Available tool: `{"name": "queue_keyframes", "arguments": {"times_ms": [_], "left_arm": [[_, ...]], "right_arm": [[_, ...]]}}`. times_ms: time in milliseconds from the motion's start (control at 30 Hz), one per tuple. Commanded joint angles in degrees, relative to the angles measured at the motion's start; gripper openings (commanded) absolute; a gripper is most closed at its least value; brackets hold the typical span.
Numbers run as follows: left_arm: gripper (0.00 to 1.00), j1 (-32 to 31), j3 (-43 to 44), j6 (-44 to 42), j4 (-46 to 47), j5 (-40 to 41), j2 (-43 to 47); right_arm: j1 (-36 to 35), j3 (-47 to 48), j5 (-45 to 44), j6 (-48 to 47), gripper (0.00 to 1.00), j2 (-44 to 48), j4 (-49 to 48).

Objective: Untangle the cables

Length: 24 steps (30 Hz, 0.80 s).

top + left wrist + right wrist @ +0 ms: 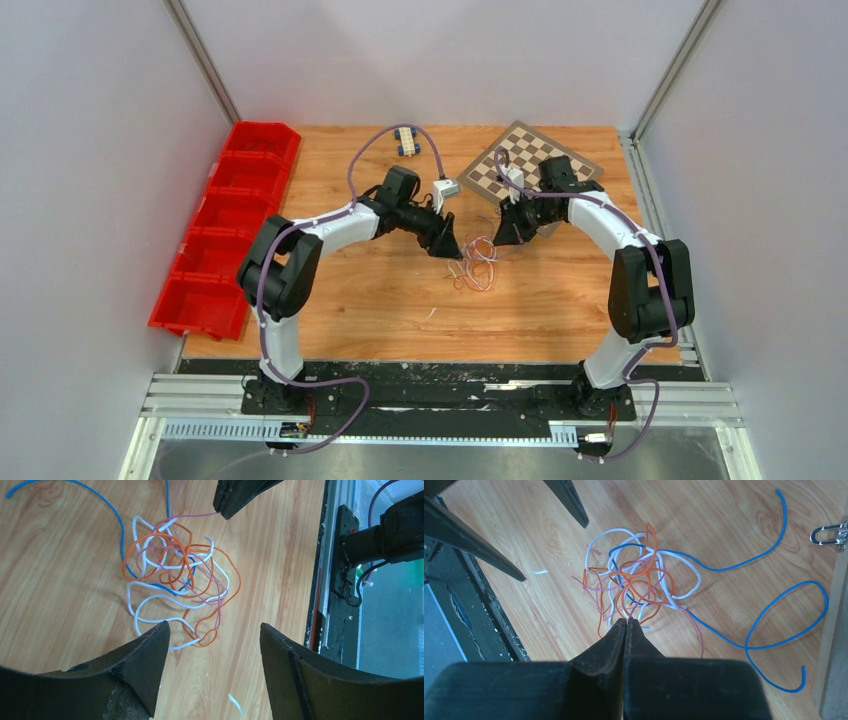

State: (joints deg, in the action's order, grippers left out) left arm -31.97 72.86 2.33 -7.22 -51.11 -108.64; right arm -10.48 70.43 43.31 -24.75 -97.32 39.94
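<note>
The cables lie as a loose knot of thin white, orange and pink-purple wires on the wooden table, between the two arms. In the left wrist view the cables sit just beyond my left gripper, which is open with only bare wood between its fingers. My left gripper hovers at the knot's left edge. My right gripper is shut at the knot's right edge, and a pink-purple strand runs taut to its tip. A blue cable trails out of the cables in wide loops.
Red bins line the left edge of the table. A chessboard lies at the back right, with a small toy behind the arms. A metal clasp lies near the board's edge.
</note>
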Motion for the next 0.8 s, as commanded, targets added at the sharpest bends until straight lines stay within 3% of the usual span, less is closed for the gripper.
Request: {"name": "queue_keyframes", "arguments": {"times_ms": [0,133,333,367,500,633,767], "left_arm": [[0.75,-2.0,0.1,1.0,5.3,-0.4,-2.7],[0.73,-2.8,0.9,2.1,6.8,0.6,-5.6],[0.42,-4.8,2.9,2.0,8.6,-0.3,-8.8],[0.32,-4.8,2.9,2.0,8.4,-0.3,-8.8],[0.01,-4.7,1.4,2.1,8.5,-0.1,-6.8],[0.00,-4.4,0.2,4.3,9.8,-0.9,-2.8],[0.00,-3.3,0.5,9.8,12.5,-1.5,-3.3]], "right_arm": [[-0.3,0.1,-0.6,0.7,0.00,-0.4,-1.8],[-0.2,-0.3,-0.9,1.1,0.00,-0.8,-1.9],[0.0,-0.1,-1.4,2.2,0.07,-1.0,-1.7],[0.0,-0.1,-1.5,2.1,0.11,-0.9,-1.7],[0.3,-0.6,-0.8,1.6,0.45,0.2,-1.5],[-0.5,-3.2,-2.8,6.8,0.65,1.1,-5.5],[-1.3,-7.3,-4.9,12.9,0.70,1.5,-12.9]]}}
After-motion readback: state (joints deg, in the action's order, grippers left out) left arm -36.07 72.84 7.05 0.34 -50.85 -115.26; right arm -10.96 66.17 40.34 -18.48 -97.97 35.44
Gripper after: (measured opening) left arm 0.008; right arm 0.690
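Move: The purple cable's slack strand, on the near side of the cable tangle, lies about 3 cm right, 1 cm back and 5 cm below the open left hand; the tangle's middle is 4 cm to that hand's right, level with it and 8 cm down, and a white scrap 4 cm left, 10 cm back. From the right hand, already pinching purple cable, that slack strand is some 6 cm left, 3 cm back and 5 cm below; the chessboard's middle is 17 cm ahead, 7 cm right. The purple strand is pinched between the left fingertips: the left hand sinks about 5 cm onto it while easing 3 cm right and slightly back, shuts from three-quarters open, then rises some 2 cm with it. The right hand holds nearly still, opens to about two-thirds as the left closes, letting go of its own purple strand, and finally sinks a couple of centimetres. ##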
